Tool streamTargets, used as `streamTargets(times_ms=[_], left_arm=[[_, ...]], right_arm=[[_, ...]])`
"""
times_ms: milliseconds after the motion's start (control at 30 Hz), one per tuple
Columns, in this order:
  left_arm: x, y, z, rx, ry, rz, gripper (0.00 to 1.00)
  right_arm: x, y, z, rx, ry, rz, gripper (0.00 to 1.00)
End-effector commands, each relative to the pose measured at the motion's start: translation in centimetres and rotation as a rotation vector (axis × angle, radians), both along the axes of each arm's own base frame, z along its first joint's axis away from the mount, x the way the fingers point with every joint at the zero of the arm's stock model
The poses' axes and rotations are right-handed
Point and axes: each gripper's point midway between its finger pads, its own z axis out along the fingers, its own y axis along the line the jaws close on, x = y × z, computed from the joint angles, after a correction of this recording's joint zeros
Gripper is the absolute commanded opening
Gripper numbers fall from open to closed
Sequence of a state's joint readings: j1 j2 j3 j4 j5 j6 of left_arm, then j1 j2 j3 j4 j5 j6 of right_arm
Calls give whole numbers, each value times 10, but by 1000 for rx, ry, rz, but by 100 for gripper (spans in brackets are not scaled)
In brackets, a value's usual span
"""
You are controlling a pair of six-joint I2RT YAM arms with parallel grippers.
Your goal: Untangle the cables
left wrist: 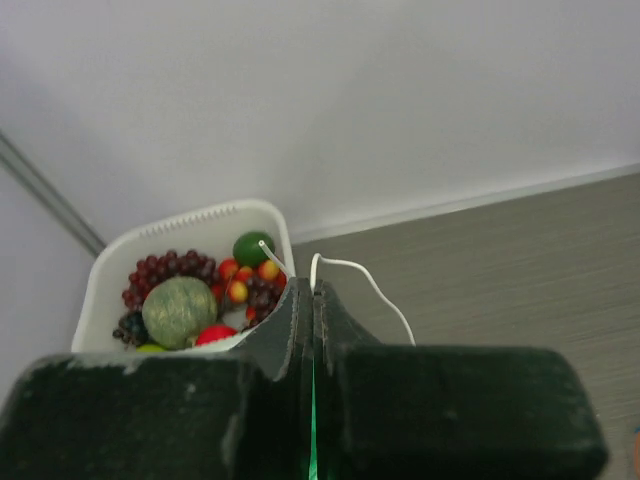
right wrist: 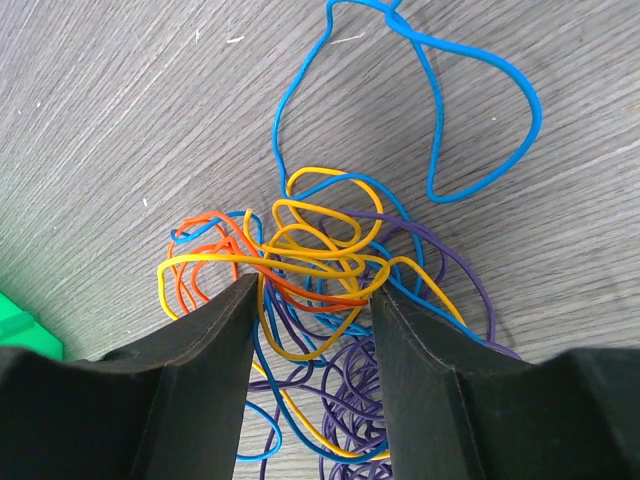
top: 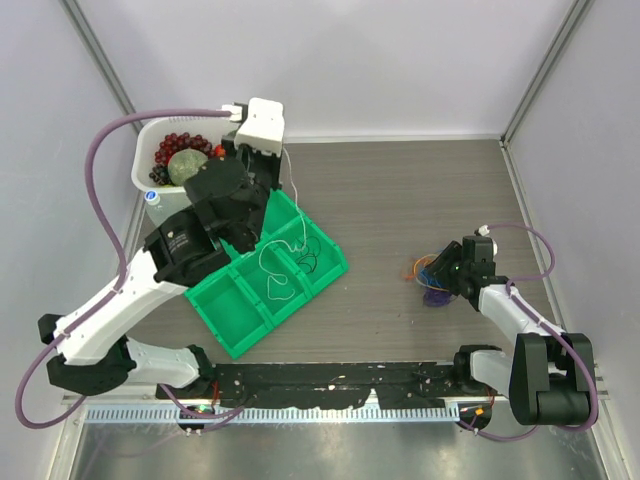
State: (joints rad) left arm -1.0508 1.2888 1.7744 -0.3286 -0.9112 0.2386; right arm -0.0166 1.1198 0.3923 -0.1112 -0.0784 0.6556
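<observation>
A tangle of cables (top: 432, 282) lies on the table at the right. In the right wrist view it shows yellow (right wrist: 300, 212), orange (right wrist: 196, 224) and purple (right wrist: 352, 402) strands, with a blue loop (right wrist: 535, 110) spread out beyond them. My right gripper (right wrist: 312, 285) is open and low over the tangle, a finger on each side of the strands. My left gripper (left wrist: 307, 290) is shut on a white cable (left wrist: 375, 285). It is raised at the back left (top: 278, 150), and the white cable (top: 268, 262) hangs down into the green tray (top: 225, 322).
The green tray has several compartments and sits tilted at centre left, with a thin black cable (top: 312, 262) lying in it. A white bin (top: 148, 142) of grapes and other fruit stands in the back left corner, just beyond the left gripper. Walls close off three sides.
</observation>
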Motion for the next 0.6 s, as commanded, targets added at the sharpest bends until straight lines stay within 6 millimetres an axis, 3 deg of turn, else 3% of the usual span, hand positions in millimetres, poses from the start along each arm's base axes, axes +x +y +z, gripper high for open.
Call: streamTargets(times_ms=[0,133,333,433,567], left_arm=[[-11,42,-61,-103,131,187,0],[-24,83,-104,-70,149,329,0],[-48,134,-96,-110,109,409,0],[-54,147,-102,-117,100,417,0],[-50,130,-124,-119,139,350,0]], right_arm=[[-7,1,-8,1,30,16,54],[-7,2,-8,6,28,23,54],[-6,4,-11,13,43,34,53],[-7,4,-12,13,44,32,53],[-7,4,-10,12,37,30,53]])
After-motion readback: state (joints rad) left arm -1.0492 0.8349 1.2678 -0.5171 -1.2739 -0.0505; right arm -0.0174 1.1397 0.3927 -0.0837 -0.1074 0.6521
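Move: The left hand, already pinching the white cable high in the air, has the green tray's middle about 50 cm below it, 8 cm to its left and 2 cm back. The dark cable in the tray lies 3 cm to the hand's right, 2 cm ahead and also 50 cm down; the fruit basket is some 24 cm ahead and 20 cm left, and the bottle 9 cm ahead and 27 cm left, both well below. From the right hand, the tray's middle is about 43 cm to the left, level fore and aft and at its height. Keeping the white cable pinched in its shut fingers, the left hand drops about 12 cm towards the green tray while it starts sweeping left, then levels off and carries on left and a little back, rising slightly, some 14 cm leftward in all. The wrist swings about 20 degrees counter-clockwise on the way, so the fingers turn from slightly right of forward to slightly left, and the cable's lower part trails across the tray. ##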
